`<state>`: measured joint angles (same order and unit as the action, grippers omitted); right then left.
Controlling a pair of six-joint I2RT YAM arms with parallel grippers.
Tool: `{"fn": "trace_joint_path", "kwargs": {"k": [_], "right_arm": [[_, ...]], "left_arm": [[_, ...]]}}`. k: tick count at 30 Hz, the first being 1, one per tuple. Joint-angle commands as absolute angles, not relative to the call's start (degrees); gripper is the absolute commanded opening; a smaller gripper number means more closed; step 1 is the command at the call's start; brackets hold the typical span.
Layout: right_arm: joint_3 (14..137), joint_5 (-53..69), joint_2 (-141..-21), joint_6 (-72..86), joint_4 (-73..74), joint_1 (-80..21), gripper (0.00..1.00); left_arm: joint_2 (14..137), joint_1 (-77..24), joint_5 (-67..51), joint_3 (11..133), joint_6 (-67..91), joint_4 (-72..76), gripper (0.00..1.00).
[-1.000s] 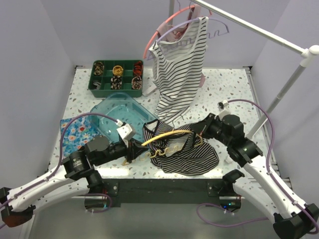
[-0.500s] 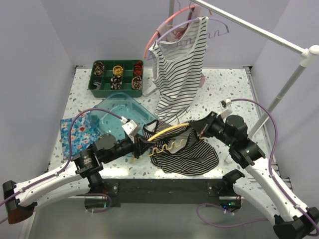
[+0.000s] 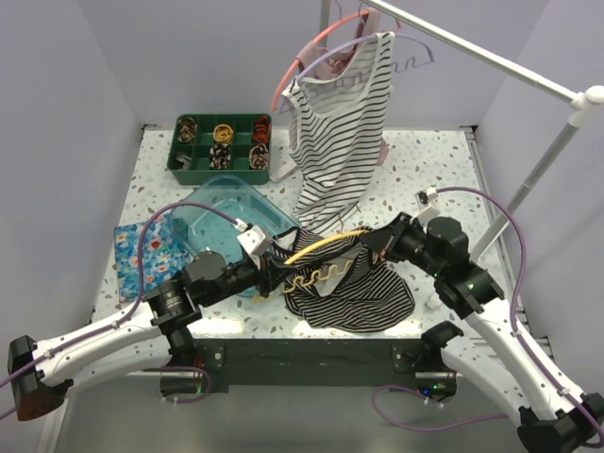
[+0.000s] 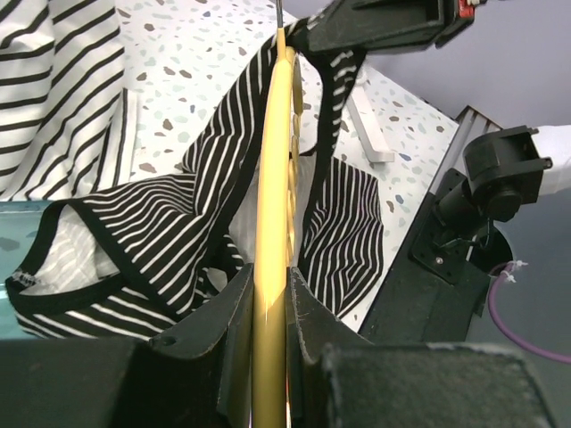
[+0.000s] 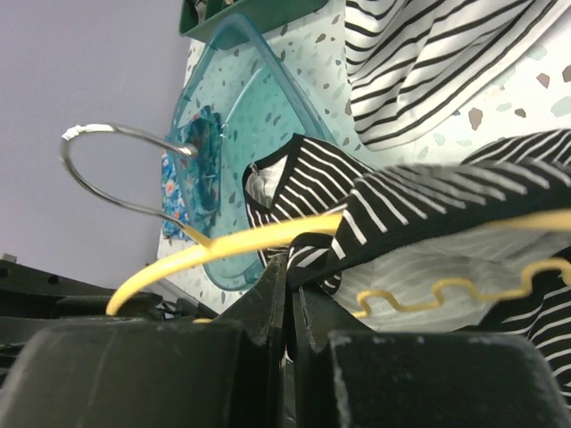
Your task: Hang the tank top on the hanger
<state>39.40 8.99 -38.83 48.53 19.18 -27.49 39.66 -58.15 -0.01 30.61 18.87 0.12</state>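
The dark tank top [image 3: 354, 294] lies crumpled near the table's front edge, its upper part lifted. The yellow hanger [image 3: 319, 248] stands above it, one arm running under the lifted fabric. My left gripper [image 3: 268, 275] is shut on the hanger's near end. In the left wrist view the hanger [image 4: 278, 169] runs straight out from between the left gripper's jaws [image 4: 269, 294], with the tank top [image 4: 169, 234] draped on both sides of it. My right gripper [image 3: 375, 243] is shut on the tank top's black edge. The right wrist view shows that fold [image 5: 352, 234] pinched in the right gripper [image 5: 290, 272], with the hanger [image 5: 241, 241] and its metal hook [image 5: 107, 134] beyond.
A mostly white striped tank top [image 3: 338, 127] hangs from the rack bar [image 3: 472, 49] and reaches down to the table behind the work. A teal bin [image 3: 229, 209], a floral cloth [image 3: 142, 253] and a green compartment tray [image 3: 222, 143] sit at the left and back.
My left arm has pushed right and forward, carrying the hanger's near end closer to the tank top. The right gripper has barely moved and keeps its hold.
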Motion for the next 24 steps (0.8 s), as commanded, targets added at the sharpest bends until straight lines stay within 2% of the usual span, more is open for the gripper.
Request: {"fn": "trace_joint_path", "kwargs": {"k": [1, 9, 11, 14, 15, 17, 18, 21, 24], "right_arm": [[46.13, 9.49, -40.86, 46.41, 18.46, -27.68, 0.0], [46.77, 9.49, -42.19, 45.97, 18.72, -27.6, 0.0], [45.88, 8.36, -41.4, 45.88, 19.33, -27.68, 0.03], [44.39, 5.29, -39.29, 45.18, 22.58, -27.6, 0.17], [44.38, 4.06, -38.16, 44.83, 24.07, -27.6, 0.31], [44.91, 0.89, -36.92, 43.51, 29.16, -27.68, 0.43], [45.96, -1.91, -35.61, 43.07, 32.66, -27.69, 0.54], [49.2, -7.18, -34.46, 41.66, 38.91, -27.69, 0.69], [51.93, -8.88, -34.28, 40.34, 41.3, -27.69, 0.73]], "left_arm": [[40.25, -58.01, -2.64, 29.37, 18.72, 10.8, 0.0], [41.57, -58.01, -1.58, 26.98, 19.78, 18.28, 0.0], [41.22, -58.01, -1.76, 26.72, 19.43, 19.68, 0.0], [41.31, -58.01, -3.33, 26.37, 18.9, 20.56, 0.0], [41.31, -58.01, -3.77, 26.19, 18.81, 20.74, 0.0], [41.22, -58.01, -4.92, 25.23, 18.9, 21.7, 0.0], [41.13, -58.01, -5.18, 24.79, 19.07, 22.14, 0.0], [40.69, -58.01, -5.62, 22.77, 19.69, 24.17, 0.0], [41.22, -58.01, -4.92, 21.71, 19.78, 25.49, 0.0]]}}
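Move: Just beyond the right fingertips, about 2 cm ahead, 2 cm left and 2 cm lower, runs the yellow hanger's right shoulder, with the pinched tank top strap over it; the hook stands about 9 cm left and 4 cm ahead. The tank top's body lies about 6 cm left, 3 cm back and 17 cm below. From the left hand, holding the hanger's other side, that shoulder is some 28 cm right and 9 cm ahead, at about its height. Lifting the pinched strap about 3 cm and slightly forward at the hanger's shoulder, the right hand then opens its fingers wide, lets go and draws off to its right by some 5 cm, backing and sinking a little as the wrist turns clockwise and its left side dips. The left hand keeps its pinch on the hanger, easing it about 1.5 cm to the right. ##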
